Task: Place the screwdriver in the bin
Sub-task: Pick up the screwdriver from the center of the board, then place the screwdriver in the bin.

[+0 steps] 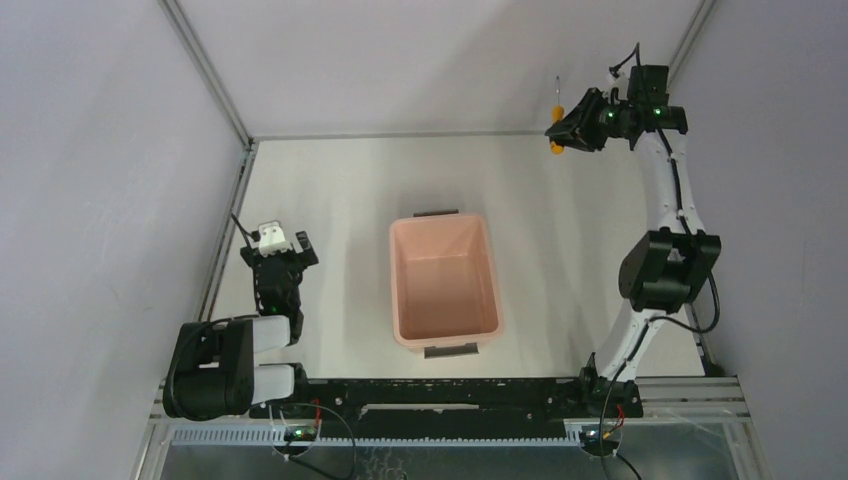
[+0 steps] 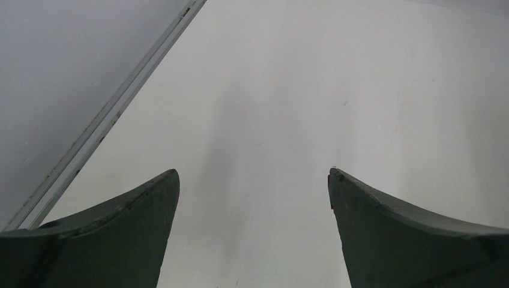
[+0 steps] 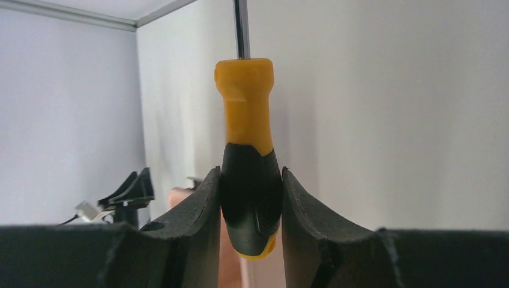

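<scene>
My right gripper [image 1: 562, 132] hangs high in the air at the back right, shut on the black part of the screwdriver's handle [image 3: 251, 180]. The screwdriver [image 1: 557, 118] is held level, its orange-yellow handle end [image 3: 245, 102] and thin grey shaft [image 3: 240, 27] pointing to the back past the fingertips. The pale pink bin [image 1: 444, 283] stands mid-table with a dark handle at each short end, well to the near left of the right gripper. A sliver of the bin [image 3: 177, 197] shows behind the left finger in the right wrist view. My left gripper [image 1: 285, 252] rests open at the near left, over bare table [image 2: 252, 174].
A metal frame rail [image 1: 230, 220] runs along the table's left edge, seen also as the rail [image 2: 114, 111] in the left wrist view. Grey walls enclose the table on three sides. The black base rail [image 1: 440, 395] spans the near edge.
</scene>
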You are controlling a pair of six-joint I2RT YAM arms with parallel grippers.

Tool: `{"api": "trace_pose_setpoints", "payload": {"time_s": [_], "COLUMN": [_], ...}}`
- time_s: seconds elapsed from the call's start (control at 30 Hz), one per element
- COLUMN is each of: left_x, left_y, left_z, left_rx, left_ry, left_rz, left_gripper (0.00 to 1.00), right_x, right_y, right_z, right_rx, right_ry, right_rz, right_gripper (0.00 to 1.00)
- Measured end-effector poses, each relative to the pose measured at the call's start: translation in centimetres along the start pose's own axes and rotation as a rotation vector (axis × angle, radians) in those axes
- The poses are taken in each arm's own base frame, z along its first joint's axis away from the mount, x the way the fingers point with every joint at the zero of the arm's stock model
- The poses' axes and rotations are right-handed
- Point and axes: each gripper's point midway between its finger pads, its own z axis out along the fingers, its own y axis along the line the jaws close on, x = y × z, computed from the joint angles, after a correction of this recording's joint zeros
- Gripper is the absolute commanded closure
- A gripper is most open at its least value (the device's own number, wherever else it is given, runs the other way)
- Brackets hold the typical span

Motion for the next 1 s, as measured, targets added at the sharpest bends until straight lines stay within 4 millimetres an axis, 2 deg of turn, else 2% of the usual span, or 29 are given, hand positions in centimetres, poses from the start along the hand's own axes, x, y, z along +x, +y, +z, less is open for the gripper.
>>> {"api": "trace_pose_setpoints", "payload": {"time_s": [0.1, 0.3, 0.43, 0.57, 0.67, 0.77, 1.0], "left_x": [0.0, 0.0, 0.0, 0.0, 0.0, 0.0, 0.0], "left_y": [0.0, 0.0, 0.0, 0.0, 0.0, 0.0, 0.0], "left_z": [0.0, 0.0, 0.0, 0.0, 0.0, 0.0, 0.0], "left_rx": [0.000, 0.000, 0.000, 0.000, 0.000, 0.000, 0.000], "left_ry": [0.000, 0.000, 0.000, 0.000, 0.000, 0.000, 0.000], "left_rz": [0.000, 0.000, 0.000, 0.000, 0.000, 0.000, 0.000], "left_gripper": [0.02, 0.02, 0.02, 0.02, 0.02, 0.02, 0.02], "right_x": [0.4, 3.8, 8.7, 14.5, 18.2, 21.8, 30.0], "right_y": [2.6, 8.1, 12.7, 16.4, 17.4, 17.0, 12.3], "right_z": [-2.7, -8.8, -12.5, -14.9, -15.0, -13.7, -7.8], "right_rx": [-0.029, -0.056, -0.097, -0.155, -0.160, -0.108, 0.134], "right_ry": [-0.033, -0.093, -0.116, -0.097, -0.067, -0.028, 0.101], "right_rz": [0.005, -0.041, -0.120, -0.183, -0.204, -0.219, -0.282], "right_gripper": [0.91, 0.86, 0.86, 0.86, 0.86, 0.87, 0.89]}}
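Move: The screwdriver is already pinched by its handle in my right hand, high above the far right of the board. The bin's middle lies about 23 cm back towards my base and some 23 cm to the left of this hand, roughly 20 cm below it; nothing else stands near the way. From my idle left hand the bin is about 34 cm to the right, 9 cm back and 4 cm lower. I swing my right hand in an arc back and to the left, some 28 cm back and 18 cm left, until the screwdriver hangs over the bin's near right part. I rise about 13 cm on the way, then sink just as far over the last stretch, rolling so the hand's left side dips about 15 degrees and turning slightly counter-clockwise. My fingers keep their grip on the handle. ##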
